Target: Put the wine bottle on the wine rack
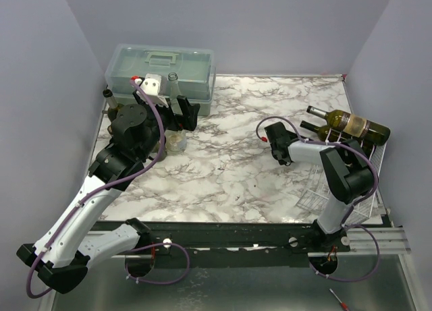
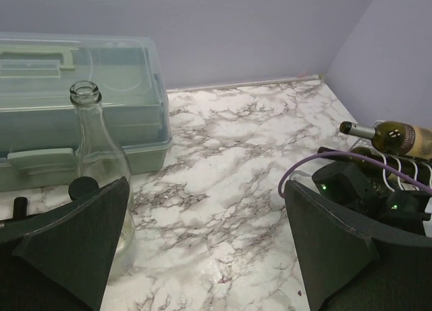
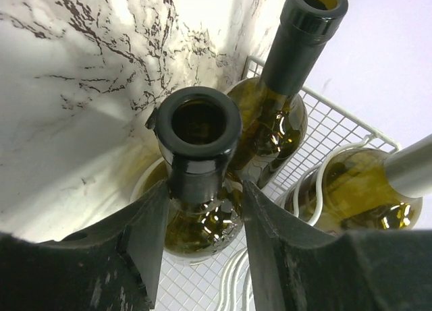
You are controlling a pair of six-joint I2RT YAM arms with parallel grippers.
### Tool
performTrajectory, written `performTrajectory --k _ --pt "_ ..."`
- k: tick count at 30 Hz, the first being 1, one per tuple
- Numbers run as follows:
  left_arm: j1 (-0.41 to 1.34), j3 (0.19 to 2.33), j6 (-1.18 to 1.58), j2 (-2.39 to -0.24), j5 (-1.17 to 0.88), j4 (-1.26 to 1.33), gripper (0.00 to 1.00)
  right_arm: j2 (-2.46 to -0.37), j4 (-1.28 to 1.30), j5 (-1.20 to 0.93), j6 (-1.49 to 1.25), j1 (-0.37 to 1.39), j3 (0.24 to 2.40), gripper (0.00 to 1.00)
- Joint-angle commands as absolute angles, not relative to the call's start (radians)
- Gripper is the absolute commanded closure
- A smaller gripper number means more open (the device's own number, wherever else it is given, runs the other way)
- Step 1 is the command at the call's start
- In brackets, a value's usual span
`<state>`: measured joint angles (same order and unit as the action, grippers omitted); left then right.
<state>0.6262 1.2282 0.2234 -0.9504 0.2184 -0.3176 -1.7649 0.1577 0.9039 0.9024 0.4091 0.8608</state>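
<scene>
In the right wrist view a dark green wine bottle points its open mouth at the camera, and its body lies on the white wire wine rack. My right gripper straddles its neck. The left finger is at the glass, the right finger stands a small gap off, so the jaws are open. Two more bottles lie on the rack beside it. From above, the right gripper meets the dark bottle on the rack at the table's right edge. My left gripper is wide open over bare marble.
A clear glass bottle stands just left of the left gripper, in front of the translucent grey-green toolbox at the back left. A dark bottle stands by the left wall. A labelled bottle lies on the rack.
</scene>
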Motion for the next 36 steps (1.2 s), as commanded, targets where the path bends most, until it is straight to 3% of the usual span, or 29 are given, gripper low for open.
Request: performTrajectory --k 1,4,12,15,20,24,30,36 --pt "0.632 1.232 0.214 -0.938 0.241 -0.322 0.01 -1.717 0.183 0.944 0.918 0.441 0.871 0.51" --pt "0.632 1.232 0.213 -0.943 0.241 -0.322 0.01 -1.707 0.214 0.915 0.883 0.471 0.887 0.49" --pt "0.632 1.230 0.214 -0.975 0.241 -0.322 0.01 -1.695 0.364 0.845 0.714 0.529 0.988 0.31" --pt "0.632 1.237 0.218 -0.996 0.236 -0.324 0.01 -1.673 0.410 0.749 0.640 0.549 1.026 0.25" --pt "0.632 1.287 0.253 -1.047 0.202 -0.343 0.01 -1.618 0.402 0.544 0.488 0.566 1.094 0.23" --pt "0.632 1.358 0.267 -1.078 0.174 -0.370 0.01 -1.582 0.318 0.411 0.387 0.597 1.095 0.13" --pt "0.632 1.394 0.232 -1.098 0.219 -0.382 0.01 -1.449 -0.065 0.157 0.186 0.634 0.951 0.13" --pt "0.577 1.288 0.204 -1.007 0.234 -0.356 0.01 -1.388 -0.462 0.009 -0.022 0.646 0.835 0.14"
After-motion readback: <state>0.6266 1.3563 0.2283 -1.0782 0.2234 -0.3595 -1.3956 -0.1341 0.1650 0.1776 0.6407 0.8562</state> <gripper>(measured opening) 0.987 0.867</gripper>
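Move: The wine bottle just laid on the rack has its neck between the right hand's loosened fingers; its middle is about 13 cm right, 4 cm back and 3 cm below. The second bottle lies some 13 cm right and 2 cm ahead of the hand, the top bottle 17 cm right, 6 cm ahead and 6 cm above. The clear bottle stands roughly 48 cm left, 2 cm ahead. From the left hand the laid bottle is about 55 cm right, 5 cm ahead, far below. The laid bottle's neck is left behind as the right hand backs off it, fingers opening wide. The hand sweeps about 24 cm left, speeding up and rising some 10 cm, towards the clear bottle, while the wrist rolls its left side up by nearly 80 degrees and the fingers swing from forward-right to forward-left. The empty left hand dips, then rises again, ending 2 to 3 cm forward and right. ##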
